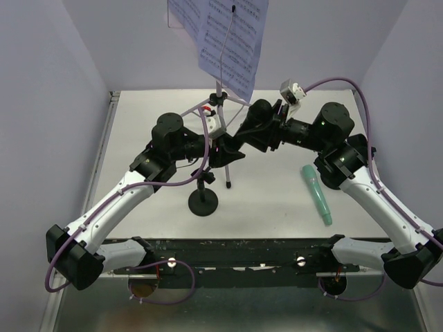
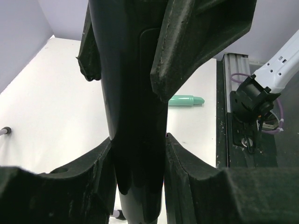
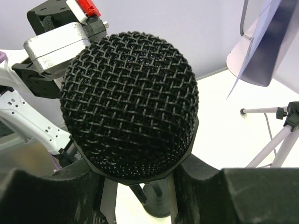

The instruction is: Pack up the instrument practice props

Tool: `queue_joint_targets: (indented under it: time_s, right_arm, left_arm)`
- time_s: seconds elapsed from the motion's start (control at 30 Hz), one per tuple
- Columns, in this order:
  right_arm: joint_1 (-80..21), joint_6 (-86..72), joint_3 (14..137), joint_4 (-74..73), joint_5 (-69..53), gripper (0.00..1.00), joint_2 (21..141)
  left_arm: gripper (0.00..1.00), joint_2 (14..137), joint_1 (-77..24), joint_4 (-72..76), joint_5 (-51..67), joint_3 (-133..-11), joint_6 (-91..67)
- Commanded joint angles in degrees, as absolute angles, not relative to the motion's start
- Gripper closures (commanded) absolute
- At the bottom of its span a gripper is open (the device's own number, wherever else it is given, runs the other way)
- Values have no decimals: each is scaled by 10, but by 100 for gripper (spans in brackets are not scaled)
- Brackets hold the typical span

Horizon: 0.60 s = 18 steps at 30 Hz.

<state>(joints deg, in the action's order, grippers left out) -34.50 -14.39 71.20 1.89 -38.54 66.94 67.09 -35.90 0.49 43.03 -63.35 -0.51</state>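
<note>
A black microphone with a mesh head (image 3: 128, 102) is held in the air, clear of a black round-based clip holder (image 1: 203, 202) at the table's middle. My left gripper (image 1: 228, 155) is shut on the microphone's dark body (image 2: 135, 93). My right gripper (image 1: 239, 142) is shut on it just under the head, and its fingers (image 2: 196, 42) show above mine in the left wrist view. The holder's base (image 3: 161, 205) shows below the head. A teal microphone (image 1: 316, 194) lies on the table at the right and also shows in the left wrist view (image 2: 186, 100). White sheet-music pages (image 1: 228, 34) hang on the silver tripod (image 1: 227, 169) behind; its plate is hidden.
Tripod legs (image 3: 275, 144) spread just behind the grippers, one foot at the left (image 2: 4, 131). Lilac walls close in the left, right and back. A black rail (image 1: 242, 252) runs along the near edge between the arm bases.
</note>
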Motion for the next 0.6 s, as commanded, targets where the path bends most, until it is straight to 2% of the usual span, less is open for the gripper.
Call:
queue_joint_targets:
  time_s: [0.0,0.07,0.1,0.17,0.23,0.27,0.3,0.33,0.57]
  right_arm:
    - [-349,-147,690,35,-380,59,655]
    - [-349,-144,683,35,-378,66,651]
    - [-349,-142,681,35,-377,71,650]
    - [-350,-140,679,34,-371,84,648]
    - [-348,-135,679,26,-350,100,643]
    - [-346,-131,680,19,-345,100,641]
    - [-344,-127,683,9,-345,100,639]
    - [-340,-122,686,1,-346,100,635]
    - [-309,-46,717,-194,-345,100,583]
  left_arm:
    - [100,676,-366,15,419,-656,17]
    - [100,677,-366,14,417,-655,21]
    - [95,678,-367,13,417,-656,24]
    - [67,682,-367,6,411,-657,29]
    - [47,683,-368,1,400,-658,33]
    - [40,681,-368,1,392,-660,36]
    - [28,679,-368,-11,383,-661,40]
    - [2,677,-368,-17,376,-662,45]
    - [1,641,-368,-84,357,-658,111]
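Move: The black microphone is gripped at both ends: its middle sits some 4 cm left of the right hand and 3 cm below, and about 4 cm right of the left hand and 3 cm above. From the right hand, the green microphone lies on the table some 25 cm right, 4 cm back and 35 cm below; the empty mic stand about 17 cm left and 6 cm back; the music stand's pole about 10 cm left and 17 cm ahead. The black microphone passes over to the right hand: the left fingers, still shut on the tail of its handle, open wide and let go, that hand staying nearly in place. The right fingers keep their grip near the head and draw it right and down, about 3 cm each way, slowly at first and then quicker, out from between the left fingers. ##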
